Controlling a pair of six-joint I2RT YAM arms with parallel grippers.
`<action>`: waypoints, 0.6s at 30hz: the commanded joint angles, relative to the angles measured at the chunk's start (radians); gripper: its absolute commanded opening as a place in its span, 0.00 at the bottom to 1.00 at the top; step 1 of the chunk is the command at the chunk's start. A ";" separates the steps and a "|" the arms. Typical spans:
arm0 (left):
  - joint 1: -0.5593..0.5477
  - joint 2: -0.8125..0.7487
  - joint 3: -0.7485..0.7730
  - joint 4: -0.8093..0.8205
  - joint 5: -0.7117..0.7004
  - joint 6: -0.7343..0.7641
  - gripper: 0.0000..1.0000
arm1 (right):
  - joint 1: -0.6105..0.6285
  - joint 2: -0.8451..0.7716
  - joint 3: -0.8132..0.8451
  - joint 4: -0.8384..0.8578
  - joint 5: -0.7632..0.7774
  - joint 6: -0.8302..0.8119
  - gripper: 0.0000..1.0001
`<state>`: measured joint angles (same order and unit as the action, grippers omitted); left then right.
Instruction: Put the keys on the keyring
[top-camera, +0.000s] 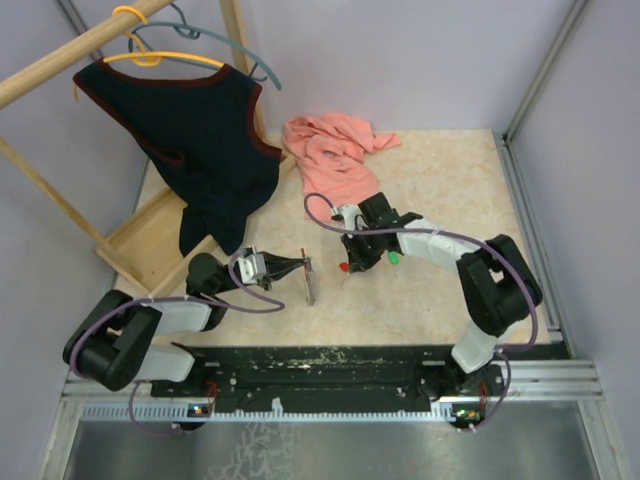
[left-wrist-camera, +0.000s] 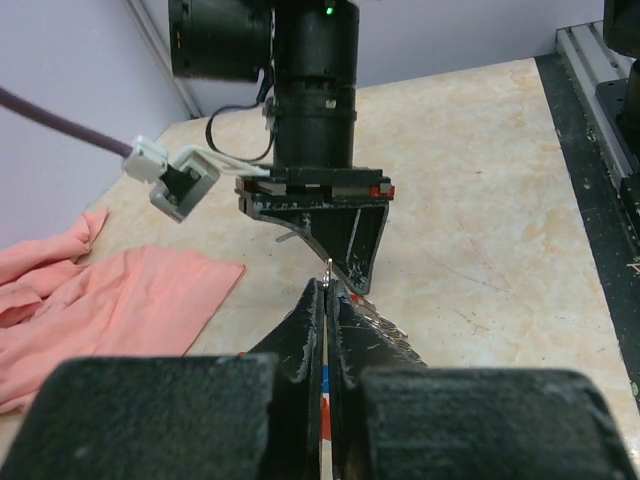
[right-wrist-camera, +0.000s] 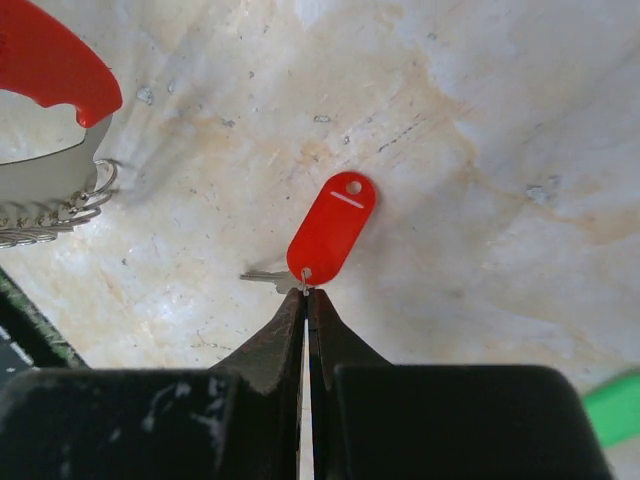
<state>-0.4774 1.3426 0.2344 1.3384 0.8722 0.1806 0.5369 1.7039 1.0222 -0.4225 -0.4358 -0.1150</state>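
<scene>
My left gripper (top-camera: 303, 270) is shut on the keyring (top-camera: 309, 282), which stands edge-on above the table. In the left wrist view only a thin sliver of the keyring (left-wrist-camera: 327, 388) shows between the closed fingers, with wire loops (left-wrist-camera: 388, 325) beside them. The right wrist view shows the keyring's red side (right-wrist-camera: 50, 60) and grey metal side (right-wrist-camera: 45, 172) at upper left. My right gripper (right-wrist-camera: 305, 292) is shut on the small ring of a red-headed key (right-wrist-camera: 332, 228), whose metal blade (right-wrist-camera: 262, 277) points left. A green key (top-camera: 394, 258) lies just right of that gripper.
A pink cloth (top-camera: 335, 150) lies crumpled at the back of the table. A wooden rack (top-camera: 140, 250) with a dark vest (top-camera: 205, 140) on a hanger stands at the left. Metal frame rails (top-camera: 525, 190) border the right side.
</scene>
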 joint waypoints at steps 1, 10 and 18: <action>0.000 -0.014 0.004 0.048 -0.013 0.004 0.00 | 0.080 -0.178 -0.001 0.065 0.201 -0.043 0.00; 0.000 0.013 0.002 0.103 0.039 -0.013 0.00 | 0.109 -0.597 -0.390 0.601 -0.070 -0.313 0.00; 0.000 0.029 0.008 0.124 0.081 -0.023 0.00 | 0.110 -0.646 -0.418 0.668 -0.190 -0.414 0.00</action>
<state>-0.4774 1.3651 0.2340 1.3983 0.9112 0.1715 0.6453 1.0809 0.6018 0.1013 -0.5148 -0.4500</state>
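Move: The right hand already pinches the red key tag, low over the table. From it the keyring, hanging from the left fingertips, has its middle about 9 cm to the left, 7 cm back and 10 cm above; the blue tag on it is 10 cm left, 4 back and 9 up. The green tag lies about 4 cm ahead, 10 cm right and 3 cm below. From the left hand the keyring's middle is some 3 cm back, 1 cm right and 4 cm below. Keeping its pinch on the end of the red tag, the right hand rises about 12 cm, easing a few centimetres back and left towards the keyring. Its fingers swing up some 50 degrees from steeply down to nearly level, aimed left at the rings. The left hand keeps its closed grip on the keyring and holds it in place. ##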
